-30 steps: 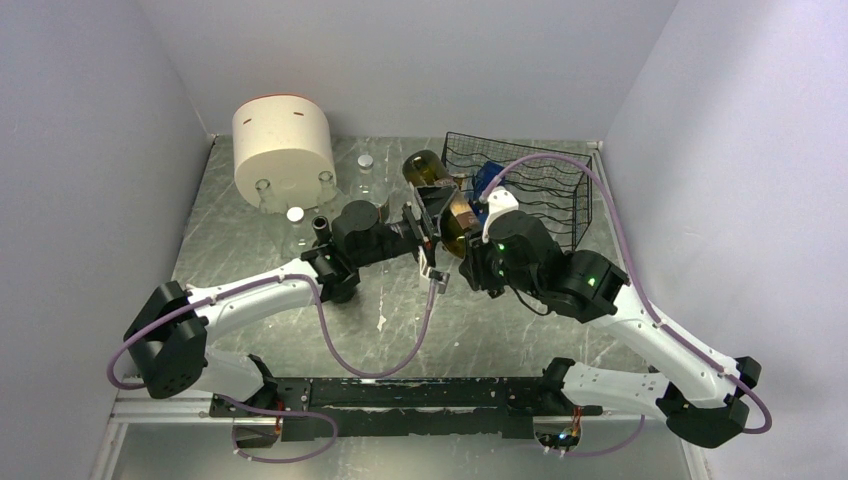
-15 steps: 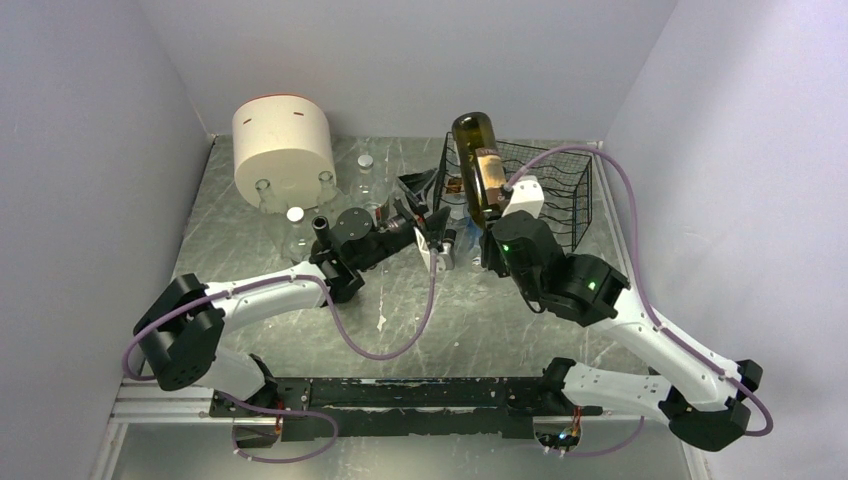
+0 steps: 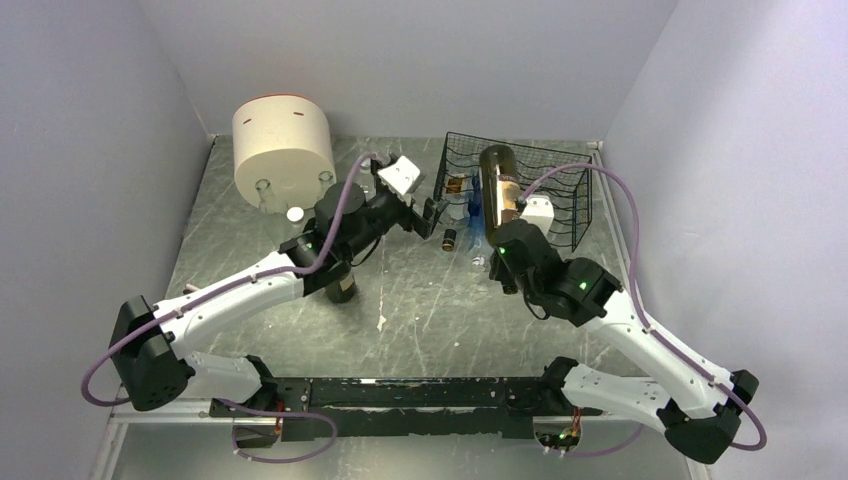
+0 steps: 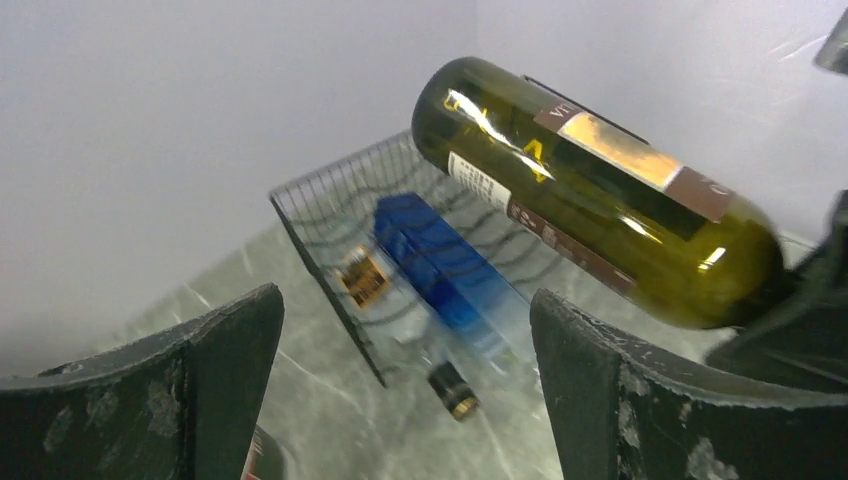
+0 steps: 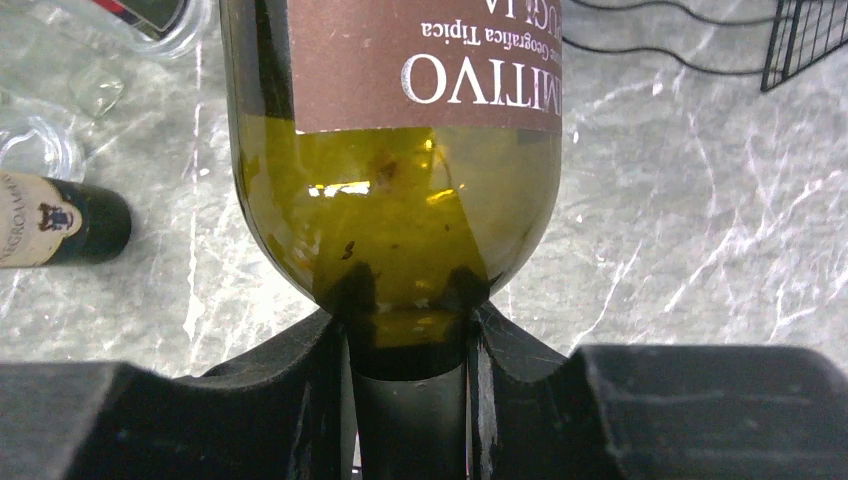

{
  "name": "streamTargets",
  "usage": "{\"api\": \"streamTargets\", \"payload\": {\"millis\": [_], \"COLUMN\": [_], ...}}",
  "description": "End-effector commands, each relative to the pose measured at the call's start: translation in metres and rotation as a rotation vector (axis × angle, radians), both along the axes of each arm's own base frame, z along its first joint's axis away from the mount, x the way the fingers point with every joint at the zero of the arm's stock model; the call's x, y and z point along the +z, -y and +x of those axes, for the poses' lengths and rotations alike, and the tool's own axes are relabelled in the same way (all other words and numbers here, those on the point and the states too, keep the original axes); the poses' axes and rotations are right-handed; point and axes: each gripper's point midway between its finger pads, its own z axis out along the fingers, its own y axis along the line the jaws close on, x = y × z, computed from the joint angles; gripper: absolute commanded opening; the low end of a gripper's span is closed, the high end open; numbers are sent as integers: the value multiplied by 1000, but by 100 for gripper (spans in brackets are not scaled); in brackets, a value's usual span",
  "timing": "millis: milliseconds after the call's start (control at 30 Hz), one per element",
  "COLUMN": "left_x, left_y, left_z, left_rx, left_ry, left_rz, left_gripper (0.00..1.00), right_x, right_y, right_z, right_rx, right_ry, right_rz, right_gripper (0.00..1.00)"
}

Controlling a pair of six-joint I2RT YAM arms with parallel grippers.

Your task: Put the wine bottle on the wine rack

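Observation:
The wine bottle is dark green glass with a brown and gold label. It hangs nearly level over the left part of the black wire wine rack, base toward the back wall. My right gripper is shut on its neck; in the right wrist view the fingers clamp the neck below the bottle's shoulder. My left gripper stands open just left of the rack, nothing between its jaws. The left wrist view shows the bottle up and to the right of that gripper, above the rack.
A blue bottle and a clear one with a black cap lie at the rack's left end. A cream cylinder stands back left with small glass bottles and a white cap. A dark bottle stands under the left arm.
The right arm has carried the bottle alone back over the rack and tipped it flatter. The left gripper has come off the bottle's body and moved slightly to the left.

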Motion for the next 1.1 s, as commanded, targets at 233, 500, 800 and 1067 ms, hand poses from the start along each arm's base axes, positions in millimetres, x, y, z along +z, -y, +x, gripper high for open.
{"api": "streamTargets", "payload": {"millis": [233, 500, 800, 1067], "left_x": [-66, -64, -23, -8], "left_y": [-24, -33, -32, -40], "left_z": [-41, -50, -78, -90], "left_rx": [24, 8, -135, -170], "left_ry": [-474, -458, -418, -394], "left_rz": [-38, -2, -42, -87], "left_gripper": [96, 95, 94, 93], "right_x": [-30, -40, -67, -96], "right_y": [34, 48, 59, 56], "right_z": [0, -21, -38, -25], "right_rx": [-120, -168, -264, -280], "right_ry": [-174, -254, -338, -366], "right_rz": [113, 91, 84, 31], "right_gripper": [0, 0, 0, 0]}}
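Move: The right hand holds the wine bottle by its neck; the free rack bay lies about 20 cm ahead, 8 cm right and 16 cm below. The blue bottle lies some 15 cm ahead, 2 cm left and 16 cm below, the racked clear bottle about 15 cm ahead, 9 cm left, equally low. From the empty left hand, the standing green bottle is about 8 cm back, 19 cm left and 20 cm below. Downward about 10 cm, and to the right and back by roughly 6 cm each, the right hand carries the wine bottle by its neck in an unchanged grip, fingers tipping nearly 30 degrees steeper to bring it nearer level and turning slightly clockwise. The open left hand draws back and left from the held bottle, towards the standing green bottle, dipping then partly rising, and tips down. ##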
